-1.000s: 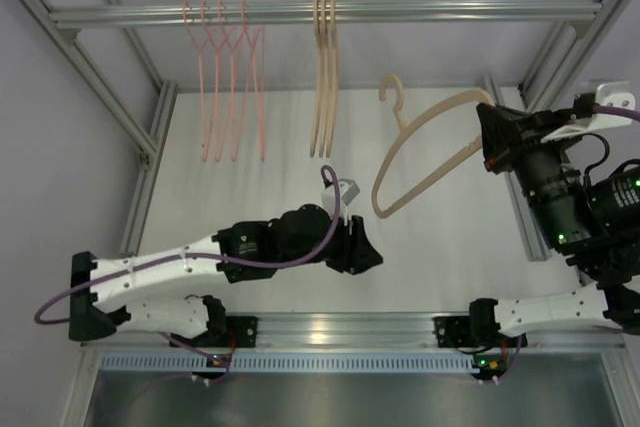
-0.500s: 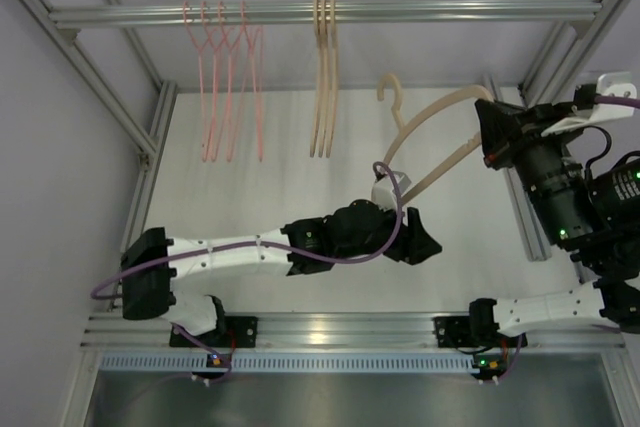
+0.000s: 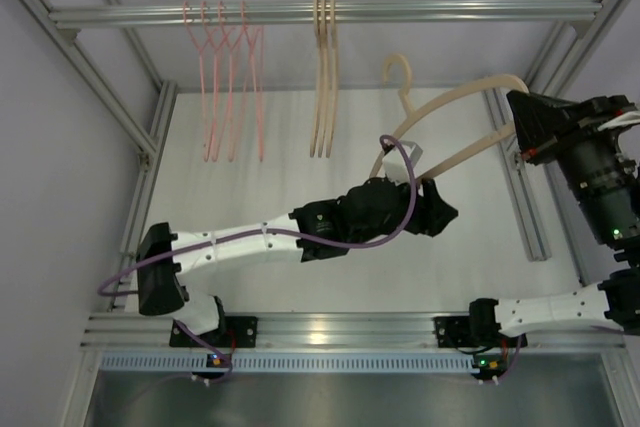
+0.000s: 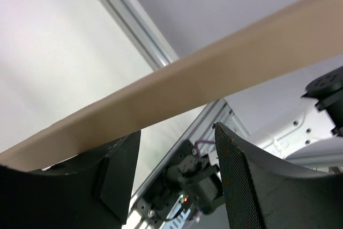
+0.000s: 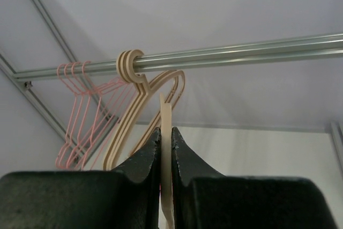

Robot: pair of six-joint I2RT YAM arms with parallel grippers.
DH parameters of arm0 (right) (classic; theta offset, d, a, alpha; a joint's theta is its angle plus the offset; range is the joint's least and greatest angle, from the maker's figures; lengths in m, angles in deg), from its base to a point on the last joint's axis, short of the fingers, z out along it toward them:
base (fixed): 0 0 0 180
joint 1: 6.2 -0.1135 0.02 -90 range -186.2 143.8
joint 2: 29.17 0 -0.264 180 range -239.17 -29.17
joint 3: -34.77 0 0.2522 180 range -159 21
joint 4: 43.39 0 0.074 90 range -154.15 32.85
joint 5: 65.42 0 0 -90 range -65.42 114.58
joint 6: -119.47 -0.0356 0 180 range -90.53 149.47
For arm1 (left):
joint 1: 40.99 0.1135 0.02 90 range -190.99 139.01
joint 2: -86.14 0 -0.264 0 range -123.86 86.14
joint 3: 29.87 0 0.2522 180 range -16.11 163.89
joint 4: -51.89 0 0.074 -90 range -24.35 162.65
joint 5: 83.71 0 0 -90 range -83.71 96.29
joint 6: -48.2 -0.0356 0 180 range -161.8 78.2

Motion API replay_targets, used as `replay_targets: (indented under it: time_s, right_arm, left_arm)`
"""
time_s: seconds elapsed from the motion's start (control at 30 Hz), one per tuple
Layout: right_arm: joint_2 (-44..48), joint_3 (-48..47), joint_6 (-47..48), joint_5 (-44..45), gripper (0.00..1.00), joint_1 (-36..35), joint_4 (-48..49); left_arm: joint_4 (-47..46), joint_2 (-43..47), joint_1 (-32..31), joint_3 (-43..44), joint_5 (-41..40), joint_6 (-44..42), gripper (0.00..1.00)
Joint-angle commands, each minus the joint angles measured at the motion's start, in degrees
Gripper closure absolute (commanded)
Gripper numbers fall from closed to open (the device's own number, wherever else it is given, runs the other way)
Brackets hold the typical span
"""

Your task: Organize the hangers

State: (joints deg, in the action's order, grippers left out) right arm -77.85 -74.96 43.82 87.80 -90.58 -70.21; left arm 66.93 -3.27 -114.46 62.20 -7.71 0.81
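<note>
Several pink wire hangers (image 3: 228, 97) and three beige hangers (image 3: 323, 77) hang from the rail (image 3: 450, 11). One more beige hanger (image 3: 455, 107) is in the air at the right, its hook (image 3: 400, 71) pointing at the rail. My right gripper (image 3: 525, 129) is shut on its end; in the right wrist view the thin beige strip (image 5: 165, 108) stands pinched between the right gripper (image 5: 165, 135) jaws. My left gripper (image 3: 443, 209) is open under the hanger's lower arm. In the left wrist view that beige bar (image 4: 187, 92) crosses just past the left gripper (image 4: 177, 138) fingertips.
The aluminium frame posts (image 3: 520, 197) run along both sides of the white table (image 3: 250, 197). The right wrist view shows the rail (image 5: 241, 52) with the beige hooks (image 5: 130, 65) and the pink hangers (image 5: 80, 105) to the left.
My left arm has reached right, up to the held hanger, and its jaws have opened wider. My right arm has lifted the beige hanger up and to the right.
</note>
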Motion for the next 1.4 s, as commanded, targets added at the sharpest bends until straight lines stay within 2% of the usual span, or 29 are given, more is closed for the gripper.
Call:
replay_targets:
  time_s: [0.0,0.17,0.37,0.7,1.03,1.37]
  right_arm:
    - [1.2,1.1,-2.0,-2.1,1.00,-0.9,-0.9]
    - [2.0,2.6,-2.4,-3.1,1.00,-0.8,-0.7]
    - [3.0,4.0,-2.7,-3.9,1.00,-0.8,0.0]
    - [5.8,7.6,-4.2,-5.8,1.00,-0.8,0.7]
    - [7.6,10.5,-6.2,-7.6,1.00,-0.8,0.2]
    - [5.4,15.4,-7.8,-7.7,1.00,-0.8,3.3]
  left_arm:
    - [4.9,-1.5,1.4,6.6,-4.5,-3.0,0.38]
    - [8.8,-3.3,3.1,12.2,-5.8,-3.9,0.38]
    - [11.4,-3.7,3.3,14.5,-11.2,-4.5,0.37]
    - [13.1,-4.0,4.7,18.2,-14.6,-5.6,0.37]
    - [14.8,-6.7,6.5,24.9,-16.0,-6.2,0.37]
    - [16.1,-9.4,9.8,30.2,-13.2,-5.6,0.38]
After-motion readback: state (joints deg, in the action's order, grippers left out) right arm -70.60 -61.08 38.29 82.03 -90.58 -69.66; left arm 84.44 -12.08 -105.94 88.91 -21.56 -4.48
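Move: The lower bar of the beige hanger crosses close by my open left fingers, roughly 5 cm ahead and 4 cm above, about level sideways. My right hand already pinches that hanger by one end. From my right hand, the clear stretch of rail it is meant for lies some 35 cm ahead, 10 cm left and 15 cm above; the three hung beige hangers are about 35 cm ahead, 20 cm left and 5 cm above. With my left fingers staying open, I reach about 12 cm forward and 8 cm up, drifting slightly left and turning some 20 degrees counter-clockwise, shoving the hanger's lower bar ahead towards the rail with the side of the gripper instead of gripping it. My right hand keeps its pinch on the hanger's end and sinks, mostly late, finishing a little to the left. ##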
